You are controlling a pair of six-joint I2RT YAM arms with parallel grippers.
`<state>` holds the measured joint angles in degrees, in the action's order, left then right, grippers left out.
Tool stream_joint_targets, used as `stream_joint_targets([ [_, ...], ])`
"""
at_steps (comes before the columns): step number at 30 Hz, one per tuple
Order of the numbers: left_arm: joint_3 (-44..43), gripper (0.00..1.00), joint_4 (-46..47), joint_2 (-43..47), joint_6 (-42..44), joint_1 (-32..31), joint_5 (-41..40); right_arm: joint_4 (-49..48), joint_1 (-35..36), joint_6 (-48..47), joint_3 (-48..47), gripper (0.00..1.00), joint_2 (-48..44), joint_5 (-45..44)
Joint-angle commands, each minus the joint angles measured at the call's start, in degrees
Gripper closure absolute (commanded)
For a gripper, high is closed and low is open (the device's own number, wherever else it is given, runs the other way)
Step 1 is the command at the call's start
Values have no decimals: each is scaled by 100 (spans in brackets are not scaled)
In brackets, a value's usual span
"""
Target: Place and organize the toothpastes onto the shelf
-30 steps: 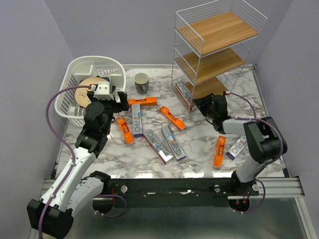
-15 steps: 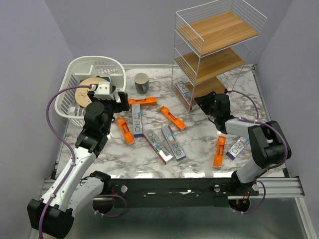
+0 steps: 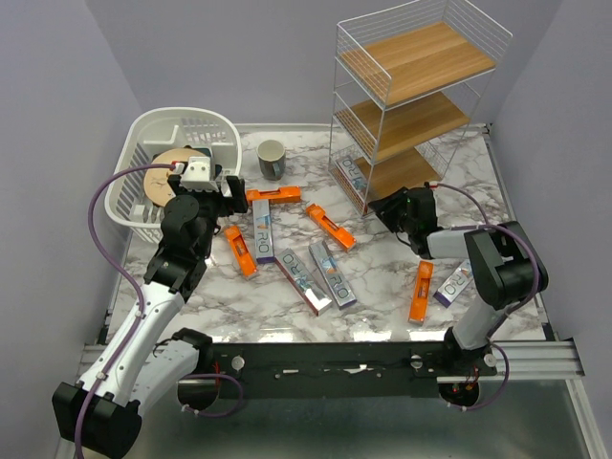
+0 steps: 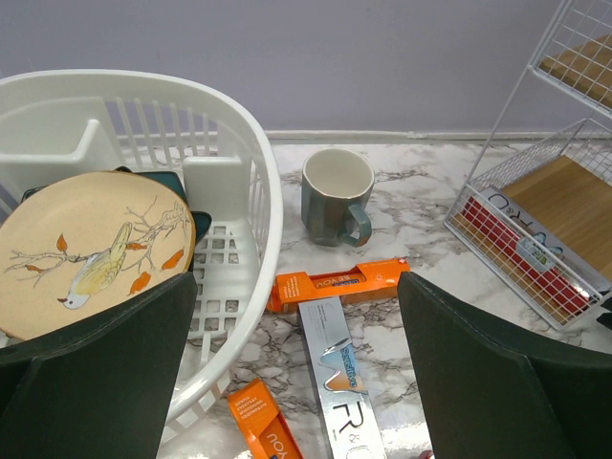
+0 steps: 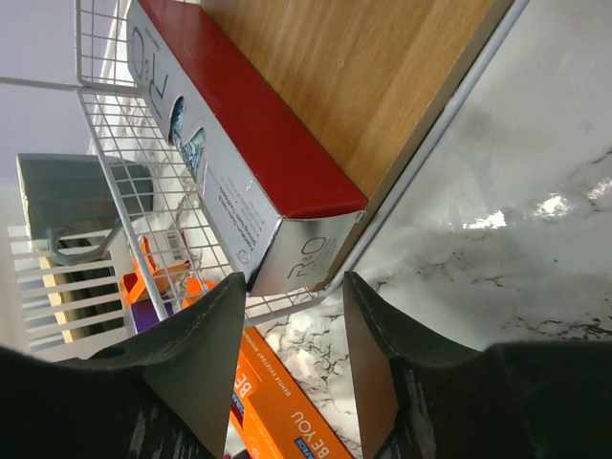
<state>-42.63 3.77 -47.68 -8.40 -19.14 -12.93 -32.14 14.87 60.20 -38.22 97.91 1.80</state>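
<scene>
The shelf (image 3: 413, 91) stands at the back right. One white-red toothpaste (image 3: 350, 179) lies on its bottom board along the left rail, and shows in the right wrist view (image 5: 239, 143). My right gripper (image 3: 390, 207) is open and empty, its tips (image 5: 292, 287) just short of that box's near end. Loose toothpastes lie on the marble: orange ones (image 3: 273, 194) (image 3: 240, 251) (image 3: 330, 226) (image 3: 421, 290) and silver ones (image 3: 263, 232) (image 3: 302, 280) (image 3: 332, 273) (image 3: 454, 283). My left gripper (image 3: 229, 191) is open and empty above an orange box (image 4: 339, 285) and a silver box (image 4: 339, 382).
A white plastic basket (image 3: 142, 134) with a bird-painted plate (image 4: 86, 249) stands at the back left, close to my left gripper. A grey mug (image 3: 272, 159) stands behind the loose boxes. The upper two shelf boards hold nothing.
My right gripper swung slightly right and then back left beside the shelf's bottom tier. The left arm and the boxes have not moved.
</scene>
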Motion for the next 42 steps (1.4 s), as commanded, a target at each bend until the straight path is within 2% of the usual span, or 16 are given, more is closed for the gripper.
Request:
stream_joint_targets([
  [1,-44,1,36,31,-39,33,89,-108,-37,-44,-361,46,264,206],
  [11,-43,1,45,5,-39,68,115,41,-37,-184,-538,46,326,127],
  [18,-52,1,45,-31,-82,77,177,260,-37,-544,-284,45,-157,-57],
  [25,-114,1,-17,-162,-188,120,291,1058,-37,-1221,243,37,-1282,-145],
  [33,-184,1,-104,-189,-249,156,396,2130,208,-2223,1096,19,-2933,250],
  [36,-175,1,-113,-180,-241,165,388,2623,647,-2539,1386,14,-3733,40],
  [41,-184,1,-131,-163,-214,165,370,2915,1649,-2935,1870,8,-5077,-145],
  [42,-184,1,-131,-171,-214,165,370,2907,1781,-2953,2027,3,-5254,-145],
])
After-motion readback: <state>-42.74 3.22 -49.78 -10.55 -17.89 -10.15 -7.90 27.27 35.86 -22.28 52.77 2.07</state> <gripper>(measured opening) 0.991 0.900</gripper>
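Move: The toothpaste box standing on the bottom shelf has its near end just in front of the right fingers; its middle is about 9 cm ahead, 5 cm left and roughly level. On the table, some 5 cm below this hand, an orange box lies 4 cm back and 12 cm left, and a purple-sided box 18 cm back and 12 cm left. From the left hand, the shelf box is about 17 cm ahead, 34 cm right and 25 cm lower. Forward and a little left first, the right hand eases about 2 cm with half-open fingers at the shelf box's near end, as if to press it in, and pauses there. Then it pulls back some 17 cm, away from the shelf, and rises about 5 cm towards the loose boxes, the fingers spreading almost wide while the wrist swings counter-clockwise, rolls left side down and tips up. ##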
